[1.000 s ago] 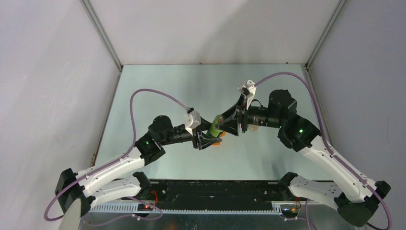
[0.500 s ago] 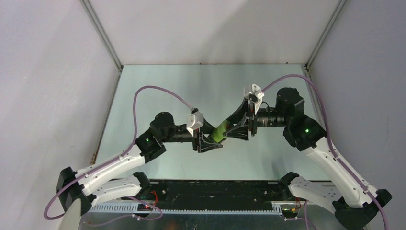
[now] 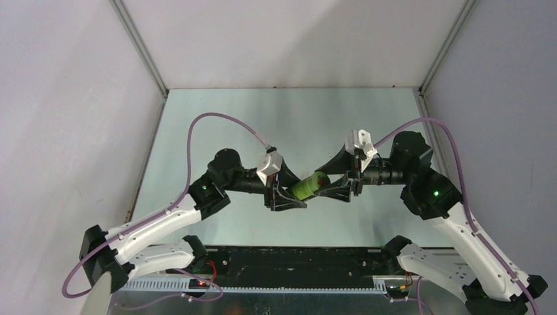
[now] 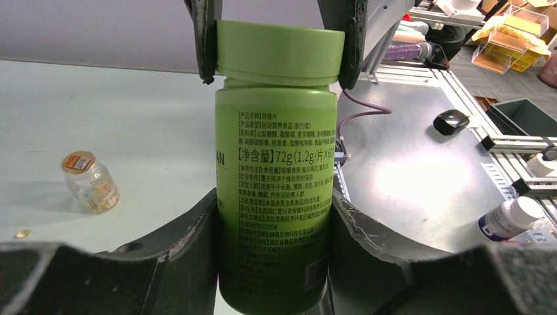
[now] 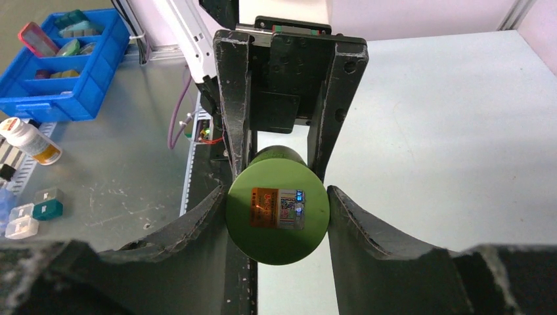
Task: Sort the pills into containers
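The green bottle (image 3: 307, 186) hangs above the table between both arms, lying nearly level. My left gripper (image 3: 288, 198) is shut on its body (image 4: 276, 170), one finger on each side of the printed label. My right gripper (image 3: 336, 188) is shut on the green cap (image 5: 277, 213), whose flat top carries an orange sticker. In the left wrist view the right gripper's fingers (image 4: 205, 39) pinch the cap (image 4: 280, 52) from above. A clear vial with an orange top (image 4: 92, 182) leans on the table at the left. A small yellowish pill (image 4: 23, 233) lies near it.
Grey enclosure walls close in the table (image 3: 217, 125) on three sides. Beyond the near edge are a blue bin (image 5: 62, 65), a small white-capped bottle (image 5: 29, 141), another white bottle (image 4: 509, 220) and a black mouse (image 4: 451, 121).
Both arms have carried the green bottle a little nearer. The bottle has turned a little. Both grips have held.
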Available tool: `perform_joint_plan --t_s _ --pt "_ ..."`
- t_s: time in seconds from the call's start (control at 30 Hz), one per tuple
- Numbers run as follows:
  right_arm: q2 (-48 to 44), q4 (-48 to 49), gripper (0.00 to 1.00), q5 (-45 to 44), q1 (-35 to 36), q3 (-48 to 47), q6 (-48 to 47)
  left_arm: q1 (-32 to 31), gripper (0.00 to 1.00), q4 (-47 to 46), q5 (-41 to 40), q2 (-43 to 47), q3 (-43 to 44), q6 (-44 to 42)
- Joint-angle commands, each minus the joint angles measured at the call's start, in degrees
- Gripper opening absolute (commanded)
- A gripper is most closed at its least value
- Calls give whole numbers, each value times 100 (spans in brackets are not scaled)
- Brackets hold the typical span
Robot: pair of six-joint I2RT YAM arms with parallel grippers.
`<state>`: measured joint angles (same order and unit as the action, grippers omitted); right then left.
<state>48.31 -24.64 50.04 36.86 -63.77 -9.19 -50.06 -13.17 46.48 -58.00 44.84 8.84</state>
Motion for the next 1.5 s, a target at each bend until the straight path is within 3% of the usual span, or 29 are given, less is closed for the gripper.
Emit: perform_joint_plan --t_s 0.0,0.23,0.33,0.63,0.87,1.0,1.07,1.13,1.2,1.47 --pt "134 39 4 -376 153 93 412 22 0 -863 13 184 284 37" --pt "-102 1891 3 -1605 370 939 2520 20 0 -1789 -524 206 19 288" --pt "-203 2355 3 -1802 439 1278 2936 22 0 -1948 -636 163 -1 379" --pt "-66 1611 3 -2331 536 998 3121 22 0 -1332 -871 209 101 -30" --pt "252 694 7 -3379 653 561 3617 16 0 -822 -1226 115 219 -444" --pt "329 692 23 -3754 674 541 4129 15 0 -858 -1303 -9 193 -425" --pt "289 809 42 -3671 658 497 4049 14 0 -889 -1341 -56 147 -408" --pt "172 894 74 -3484 519 438 3882 22 0 -965 -1421 -96 74 -383" --pt "23 991 96 -3134 313 422 3724 22 0 -1016 -1445 -150 23 -350" --pt "-468 807 99 -1970 -530 409 2980 21 0 -1237 -1125 -179 -47 -192"
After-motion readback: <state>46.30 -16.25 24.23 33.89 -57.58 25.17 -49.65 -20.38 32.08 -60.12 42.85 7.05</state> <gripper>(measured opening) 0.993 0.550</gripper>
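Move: The green bottle lies on its side in the air between the hands. Its middle is about 3 cm to the right of the left hand, which grips the base, and 4 cm to the left of the right hand, which grips the cap. From the right hand, down on the table some 23 cm below, the glass jar is roughly 9 cm ahead and 12 cm right. The orange box is about 2 cm ahead and 5 cm left, and a small tablet is 15 cm ahead and 6 cm right. Forward together go both hands, the left about 5 cm with the bottle still gripped, the right some 7 cm. On the way the right hand twists the green cap about 30 degrees clockwise, as seen from the cap end, against the left's hold. Its fingers then open wide around the cap and it draws back to its right by about 3 cm, rising slightly. ##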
